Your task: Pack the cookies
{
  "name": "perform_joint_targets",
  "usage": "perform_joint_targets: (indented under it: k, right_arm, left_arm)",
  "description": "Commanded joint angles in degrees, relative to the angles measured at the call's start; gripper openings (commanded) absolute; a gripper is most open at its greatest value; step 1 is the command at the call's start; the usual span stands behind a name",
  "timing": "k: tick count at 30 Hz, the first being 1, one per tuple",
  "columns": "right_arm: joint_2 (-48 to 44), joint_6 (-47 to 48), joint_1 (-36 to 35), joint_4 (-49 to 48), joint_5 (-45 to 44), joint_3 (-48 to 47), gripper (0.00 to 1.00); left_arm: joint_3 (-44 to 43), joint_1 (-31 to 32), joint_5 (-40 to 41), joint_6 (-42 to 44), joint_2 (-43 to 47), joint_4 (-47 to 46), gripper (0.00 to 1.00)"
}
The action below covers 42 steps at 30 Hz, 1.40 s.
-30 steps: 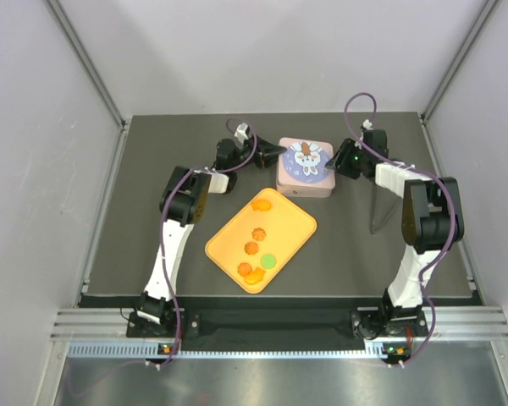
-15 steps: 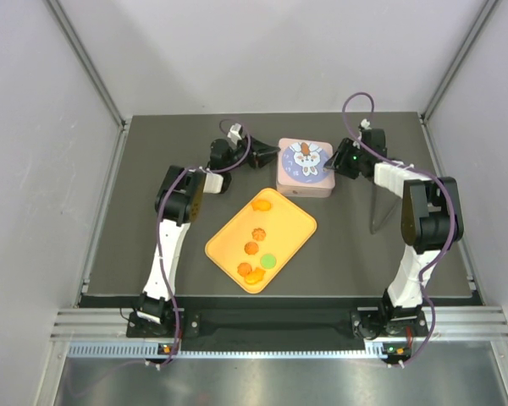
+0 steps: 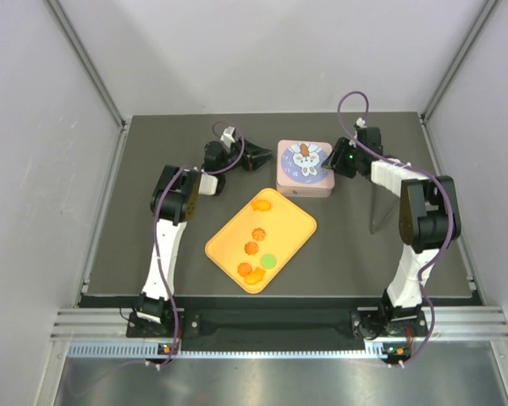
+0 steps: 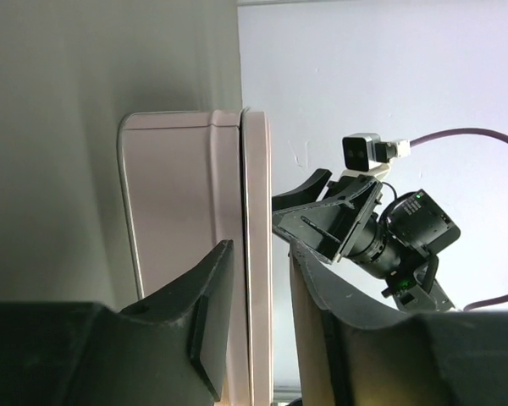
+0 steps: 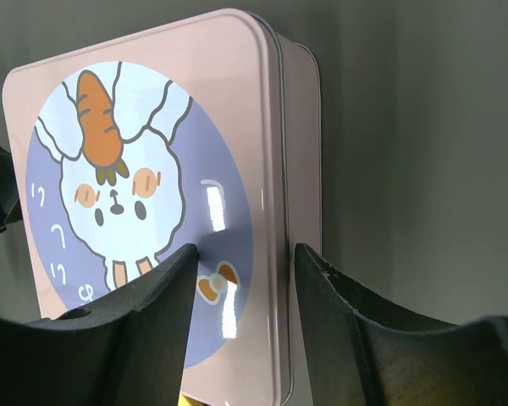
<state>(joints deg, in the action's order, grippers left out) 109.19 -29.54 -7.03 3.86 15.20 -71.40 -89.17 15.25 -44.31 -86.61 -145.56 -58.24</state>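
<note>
Several small round cookies, mostly orange (image 3: 257, 234) and one green (image 3: 269, 260), lie on the orange tray (image 3: 298, 222) in the top view. Behind the tray stands the pink tin (image 3: 305, 167) with its rabbit lid on. My left gripper (image 3: 269, 156) is open just left of the tin, its fingertips short of the wall. In the left wrist view the lid's rim (image 4: 256, 194) lines up between the left gripper's (image 4: 260, 247) fingers. My right gripper (image 5: 245, 249) is open astride the tin's (image 5: 135, 169) right edge, one finger over the lid, the other beside the wall; contact does not show.
The right arm's wrist (image 4: 356, 228) shows beyond the tin in the left wrist view. Grey walls close off the dark table (image 3: 152, 245) at the back and on both sides. The tray lies diagonally just in front of the tin.
The left gripper has drawn back to the left and a little farther away from the tin. The right gripper has barely shifted at the tin's right edge.
</note>
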Motion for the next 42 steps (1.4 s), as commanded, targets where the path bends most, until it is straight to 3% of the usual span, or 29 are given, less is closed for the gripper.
perform_joint_targets:
  k: [1, 6, 15, 22, 42]
  right_arm:
    - [1.20, 2.12, -1.67, 3.26, -1.58, -2.17, 0.50]
    - [1.38, 2.82, -2.20, 4.49, -2.54, -2.96, 0.52]
    - [1.99, 3.96, -3.61, 6.68, -4.83, -4.54, 0.56]
    - [2.26, 4.49, -4.75, 7.83, -6.41, -5.77, 0.60]
    - [3.93, 7.74, -8.35, 13.01, -11.51, -10.34, 0.71]
  left_arm:
    - [1.62, -0.83, -0.60, 3.19, 5.80, -0.66, 0.41]
    - [2.77, -0.92, -0.60, 7.41, 8.00, 3.38, 0.56]
    - [2.51, -0.13, 1.86, 24.71, 13.28, 26.56, 0.55]
    - [1.36, 1.71, 4.58, 35.10, 16.00, 38.63, 0.59]
    - [8.12, 3.04, 8.10, 33.88, 19.60, 33.19, 0.65]
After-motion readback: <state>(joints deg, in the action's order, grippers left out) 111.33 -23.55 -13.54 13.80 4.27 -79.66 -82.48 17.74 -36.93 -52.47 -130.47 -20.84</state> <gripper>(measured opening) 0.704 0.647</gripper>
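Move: About 10 cm to the left hand's right and 4 cm back lies the middle of the lidded cookie tin, some 3 cm below it. From the right hand the tin's middle is roughly 7 cm left, level fore and aft and 3 cm lower. The yellow tray's middle sits about 26 cm back and 3 cm left of the left hand; its nearest orange cookie, 15 cm back and 3 cm left of that hand. Opening wider beside the tin's left side, the left hand tips its fingers down by nearly 30 degrees, then draws back about 4 cm and sinks some 3 cm towards the middle of that side. Meanwhile the right hand, one finger over the lid and the other outside its right rim, eases 2 cm left, tilts its fingers steeper by about 10 degrees and spreads them, the outer finger against the rim. ##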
